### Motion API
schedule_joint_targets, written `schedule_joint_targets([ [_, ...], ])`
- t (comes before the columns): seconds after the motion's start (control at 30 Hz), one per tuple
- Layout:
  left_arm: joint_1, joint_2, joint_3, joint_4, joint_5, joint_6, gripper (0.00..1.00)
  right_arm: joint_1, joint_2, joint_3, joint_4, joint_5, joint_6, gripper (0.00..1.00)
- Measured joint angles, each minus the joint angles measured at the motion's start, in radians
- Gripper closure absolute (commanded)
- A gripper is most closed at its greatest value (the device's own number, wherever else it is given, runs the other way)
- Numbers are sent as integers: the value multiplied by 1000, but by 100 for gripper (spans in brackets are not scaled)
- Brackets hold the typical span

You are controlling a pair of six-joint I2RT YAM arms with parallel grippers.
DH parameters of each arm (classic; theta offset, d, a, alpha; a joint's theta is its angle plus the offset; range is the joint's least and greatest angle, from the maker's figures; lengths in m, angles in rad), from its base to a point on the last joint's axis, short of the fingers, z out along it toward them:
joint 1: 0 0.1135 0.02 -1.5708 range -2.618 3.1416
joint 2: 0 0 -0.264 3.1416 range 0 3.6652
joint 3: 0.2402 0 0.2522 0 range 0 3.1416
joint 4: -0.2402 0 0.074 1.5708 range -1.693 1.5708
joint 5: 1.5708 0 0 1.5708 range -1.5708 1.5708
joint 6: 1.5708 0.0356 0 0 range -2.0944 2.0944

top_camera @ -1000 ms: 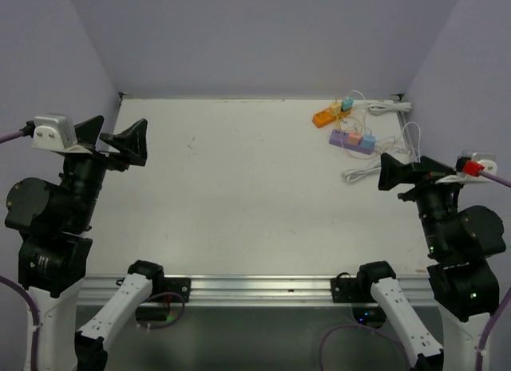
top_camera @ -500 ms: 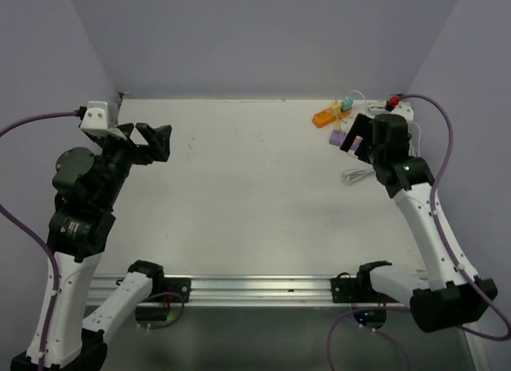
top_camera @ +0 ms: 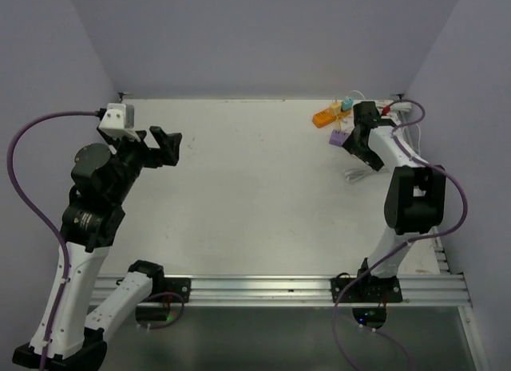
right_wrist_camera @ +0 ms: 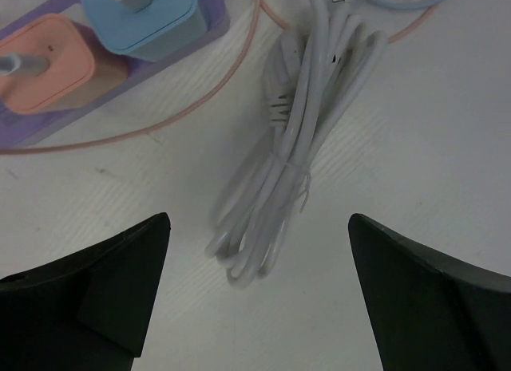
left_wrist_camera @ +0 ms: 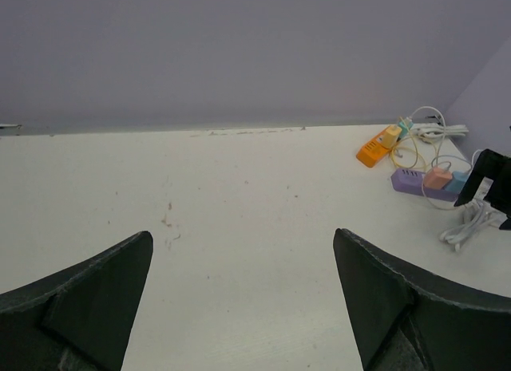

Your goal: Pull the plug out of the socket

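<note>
A purple socket strip (right_wrist_camera: 88,96) lies at the far right of the table, with a pink plug (right_wrist_camera: 44,64) and a blue plug (right_wrist_camera: 148,16) seated in it. My right gripper (right_wrist_camera: 257,219) hovers open just near of it, over a bundled white cable (right_wrist_camera: 295,140), holding nothing. In the top view the right gripper (top_camera: 357,151) covers most of the purple strip (top_camera: 338,137). My left gripper (top_camera: 164,144) is open at the far left, well away; in its own view the left gripper (left_wrist_camera: 242,234) faces the purple strip (left_wrist_camera: 411,180) across bare table.
An orange socket strip (top_camera: 327,116) with a teal and a yellow plug lies behind the purple one. Another bundled white cable lies in the back right corner by the wall. A thin pink cord (right_wrist_camera: 200,108) loops round the purple strip.
The right arm has come down and slightly left, its gripper now over the white cable beside the purple strip. The left arm has come down and moved its gripper slightly right.
</note>
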Motion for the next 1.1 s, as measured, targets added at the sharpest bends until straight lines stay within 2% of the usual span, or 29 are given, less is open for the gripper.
schedule_joint_targets([
  [0.2,-8,7,-8,8,6,0,0,-57,140,56,-21,4,85,9],
  [0.4,-10,16,-22,14,8,0,0,-100,179,56,-19,-1,134,28],
  [0.53,-10,20,-23,13,8,-2,0,-109,188,55,-10,-25,137,52],
  [0.7,-11,15,-37,19,17,-18,0,-109,190,35,3,-41,128,73],
  [0.83,-11,14,-38,19,18,-18,1,-114,188,26,14,-50,123,99],
  [1.1,-11,2,-38,19,18,-18,0,-121,125,-64,88,-87,112,100],
])
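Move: The white cable bundle lies about 7 cm below the right hand, roughly 3 cm to its right and neither ahead nor back. From that hand, the purple socket strip is some 10 cm ahead and 5 cm left, with the blue plug on it about 9 cm ahead and straight in line; the orange socket strip is about 21 cm ahead, 12 cm left. The bundle lies some 64 cm right of the left hand, 13 cm ahead and 36 cm below. The right hand sinks about 6.5 cm, shifting 3 cm right, and closes its fingers, pinching the white cable bundle. ##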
